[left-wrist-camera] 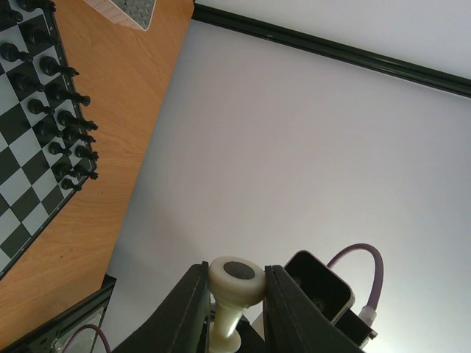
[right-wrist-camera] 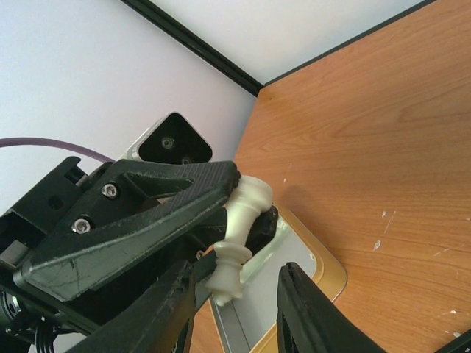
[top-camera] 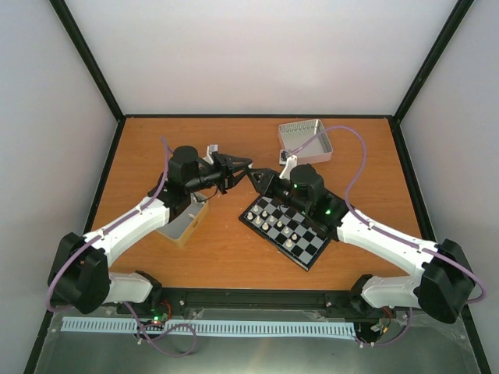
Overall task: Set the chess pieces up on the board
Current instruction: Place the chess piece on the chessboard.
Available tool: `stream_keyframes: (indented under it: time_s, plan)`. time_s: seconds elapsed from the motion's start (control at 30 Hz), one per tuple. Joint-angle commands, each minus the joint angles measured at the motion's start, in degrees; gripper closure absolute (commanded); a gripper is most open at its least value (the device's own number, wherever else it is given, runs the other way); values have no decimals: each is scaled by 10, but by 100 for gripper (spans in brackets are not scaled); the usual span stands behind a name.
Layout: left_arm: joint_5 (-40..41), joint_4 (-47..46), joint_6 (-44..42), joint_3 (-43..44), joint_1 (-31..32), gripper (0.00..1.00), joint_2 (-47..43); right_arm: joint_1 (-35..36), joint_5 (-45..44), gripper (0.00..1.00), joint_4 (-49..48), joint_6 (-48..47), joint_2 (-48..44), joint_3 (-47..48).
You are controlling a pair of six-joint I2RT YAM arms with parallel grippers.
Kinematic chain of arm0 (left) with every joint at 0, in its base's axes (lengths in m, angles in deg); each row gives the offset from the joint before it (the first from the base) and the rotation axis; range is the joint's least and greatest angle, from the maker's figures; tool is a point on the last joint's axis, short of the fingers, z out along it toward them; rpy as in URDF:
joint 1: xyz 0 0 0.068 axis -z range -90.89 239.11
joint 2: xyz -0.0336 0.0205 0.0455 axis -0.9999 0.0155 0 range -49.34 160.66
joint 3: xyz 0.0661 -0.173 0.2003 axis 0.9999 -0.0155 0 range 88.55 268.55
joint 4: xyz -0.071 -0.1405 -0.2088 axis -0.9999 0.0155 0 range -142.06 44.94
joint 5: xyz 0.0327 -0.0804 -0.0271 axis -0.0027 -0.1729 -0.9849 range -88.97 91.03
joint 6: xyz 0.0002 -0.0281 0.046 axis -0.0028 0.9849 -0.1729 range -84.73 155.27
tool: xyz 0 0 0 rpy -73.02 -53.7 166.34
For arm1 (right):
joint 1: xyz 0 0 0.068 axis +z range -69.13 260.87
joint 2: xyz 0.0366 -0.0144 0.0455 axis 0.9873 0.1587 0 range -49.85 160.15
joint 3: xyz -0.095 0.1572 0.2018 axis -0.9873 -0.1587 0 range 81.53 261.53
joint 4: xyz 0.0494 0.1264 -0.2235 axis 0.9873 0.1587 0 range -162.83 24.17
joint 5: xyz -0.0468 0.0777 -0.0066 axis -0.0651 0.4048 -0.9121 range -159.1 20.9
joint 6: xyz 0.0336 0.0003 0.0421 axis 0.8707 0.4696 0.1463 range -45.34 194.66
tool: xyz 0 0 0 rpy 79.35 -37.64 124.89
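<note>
Both grippers meet in mid-air above the table, just left of the board (top-camera: 310, 263). My left gripper (left-wrist-camera: 235, 285) is shut on the round base of a cream-white chess piece (left-wrist-camera: 234, 278), which points toward the right arm. In the right wrist view the same chess piece (right-wrist-camera: 240, 224) hangs from the left gripper's fingers (right-wrist-camera: 162, 195). Its head end lies between the jaws of my right gripper (right-wrist-camera: 237, 278), which stand apart, with a clear gap on the right side. White chess pieces (top-camera: 270, 223) stand on the board's near rows and black chessmen (left-wrist-camera: 65, 121) on the far rows.
A silver tray (top-camera: 184, 224) lies on the table under the left arm and shows below the grippers as the tray (right-wrist-camera: 313, 266). A second silver tray (top-camera: 306, 140) sits at the back right. White walls enclose the orange table.
</note>
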Motion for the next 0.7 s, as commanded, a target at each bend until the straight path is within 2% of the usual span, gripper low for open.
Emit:
stream_keyframes:
  time_s: [0.0, 0.1, 0.3, 0.37, 0.53, 0.67]
  plan:
    - [-3, -18, 5, 18, 6, 80, -4, 3, -7, 67, -3, -15, 11, 25]
    - [-4, -17, 5, 16, 6, 80, -4, 3, -7, 72, -5, -16, 15, 29]
    - [-4, -9, -1, 16, 6, 77, -6, 3, 5, 93, 3, -14, 13, 33]
    - [6, 25, -29, 31, 6, 69, -9, 3, 9, 95, 18, -12, 6, 34]
    - [40, 166, -149, 102, 7, 41, -12, 3, 8, 96, 92, -16, -29, 37]
    - [79, 223, -228, 93, 5, 23, -29, 2, 4, 96, 205, -44, -56, 50]
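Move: Between the fingertips of both hands hangs the white chess piece: its middle is about 1 cm ahead, 1 cm left and 2 cm above the right hand, and for the left hand, which holds it, straight below by some 2 cm. The chessboard's centre lies about 15 cm right, 2 cm back and 27 cm below the right hand. The tan tray is roughly 25 cm left, 4 cm back and 26 cm below the left hand. Closing in on the narrow lower end of the white chess piece, the right hand eases in about half a centimetre and pinches it. The left fingers then spread and let go of the wide end, that hand rising about 1.5 cm and tilting some 10 degrees, while the right draws back and to its right by nearly 2 cm, towards the chessboard side. ##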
